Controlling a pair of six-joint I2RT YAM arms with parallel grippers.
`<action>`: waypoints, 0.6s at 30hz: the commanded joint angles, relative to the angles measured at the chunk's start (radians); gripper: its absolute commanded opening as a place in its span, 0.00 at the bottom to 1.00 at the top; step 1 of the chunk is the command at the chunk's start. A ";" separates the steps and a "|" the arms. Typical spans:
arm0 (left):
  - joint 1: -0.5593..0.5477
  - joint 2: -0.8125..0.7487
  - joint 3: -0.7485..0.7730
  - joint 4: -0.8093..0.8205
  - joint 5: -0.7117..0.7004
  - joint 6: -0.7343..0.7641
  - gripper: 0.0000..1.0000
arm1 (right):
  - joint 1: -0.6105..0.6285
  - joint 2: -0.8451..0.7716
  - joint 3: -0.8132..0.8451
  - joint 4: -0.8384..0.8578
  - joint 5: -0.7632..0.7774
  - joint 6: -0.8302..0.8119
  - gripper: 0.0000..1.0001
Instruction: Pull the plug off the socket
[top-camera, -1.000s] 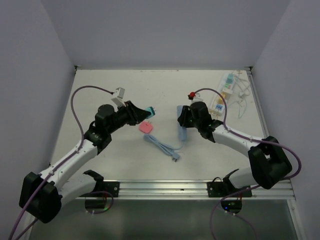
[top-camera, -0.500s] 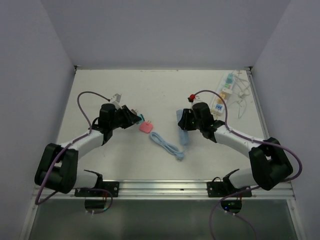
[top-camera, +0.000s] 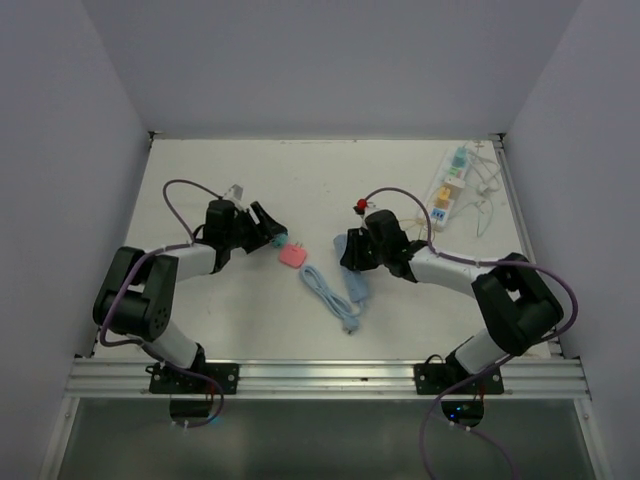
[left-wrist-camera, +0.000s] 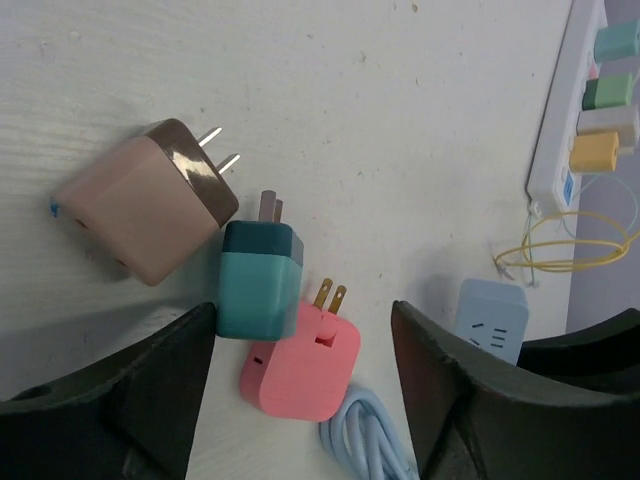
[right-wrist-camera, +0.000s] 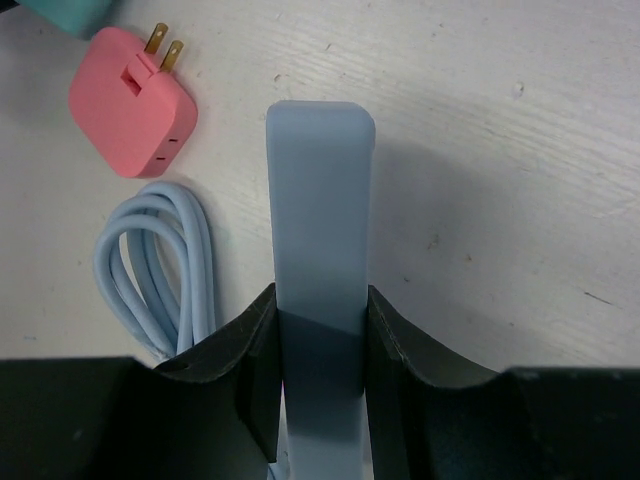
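The socket (top-camera: 447, 188), a long white power strip (left-wrist-camera: 560, 130) with several pastel plugs in it, lies at the far right, away from both grippers. My left gripper (left-wrist-camera: 300, 330) (top-camera: 262, 232) stands open low over the table. A teal plug (left-wrist-camera: 258, 280) (top-camera: 274, 241) lies loose on the table against its left finger. A pink plug (left-wrist-camera: 300, 365) (top-camera: 292, 255) lies just past it. My right gripper (right-wrist-camera: 320, 310) (top-camera: 352, 255) is shut on a light-blue outlet block (right-wrist-camera: 320, 200) (top-camera: 356, 283) that shows its outlet holes (left-wrist-camera: 490, 320).
A beige plug (left-wrist-camera: 150, 210) lies left of the teal one. A coiled light-blue cable (top-camera: 325, 290) (right-wrist-camera: 160, 260) lies between the arms. A thin white cord (top-camera: 480, 200) and a yellow wire loop (left-wrist-camera: 560, 255) lie beside the power strip. Walls close in the table on three sides.
My left gripper came down to the table, opened and let go of the teal plug. The right gripper shifted left with the light-blue block still in its grip.
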 joint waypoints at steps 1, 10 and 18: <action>0.016 -0.059 0.030 0.000 -0.027 0.023 0.76 | 0.028 0.039 0.077 0.031 -0.019 -0.010 0.16; 0.019 -0.341 0.128 -0.348 -0.144 0.113 1.00 | 0.088 0.087 0.170 -0.093 0.058 -0.053 0.64; 0.019 -0.561 0.352 -0.751 -0.317 0.324 1.00 | 0.163 -0.051 0.111 -0.218 0.127 -0.067 0.81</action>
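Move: The teal plug sits between the left gripper's already parting fingers, its middle only about 1 cm back of the hand point and 1 cm below. The brown plug lies some 4 cm to the left and 2 cm farther out; the pink plug is about 4 cm back and 2 cm to the right. The right gripper still holds the socket, whose middle is 2 cm back and 1 cm below; from that hand, the cable coil is 8 cm back and 5 cm left. Spread the left fingers wide to free the teal plug, then lift the gripper about 18 cm straight off the plugs, drifting some 5 cm left and tipping the fingertips up by about 20 degrees. Meanwhile carry the socket left with the right gripper, low over the table, open the fingers around it as you go about 3 cm in all, then ease back towards the base. ##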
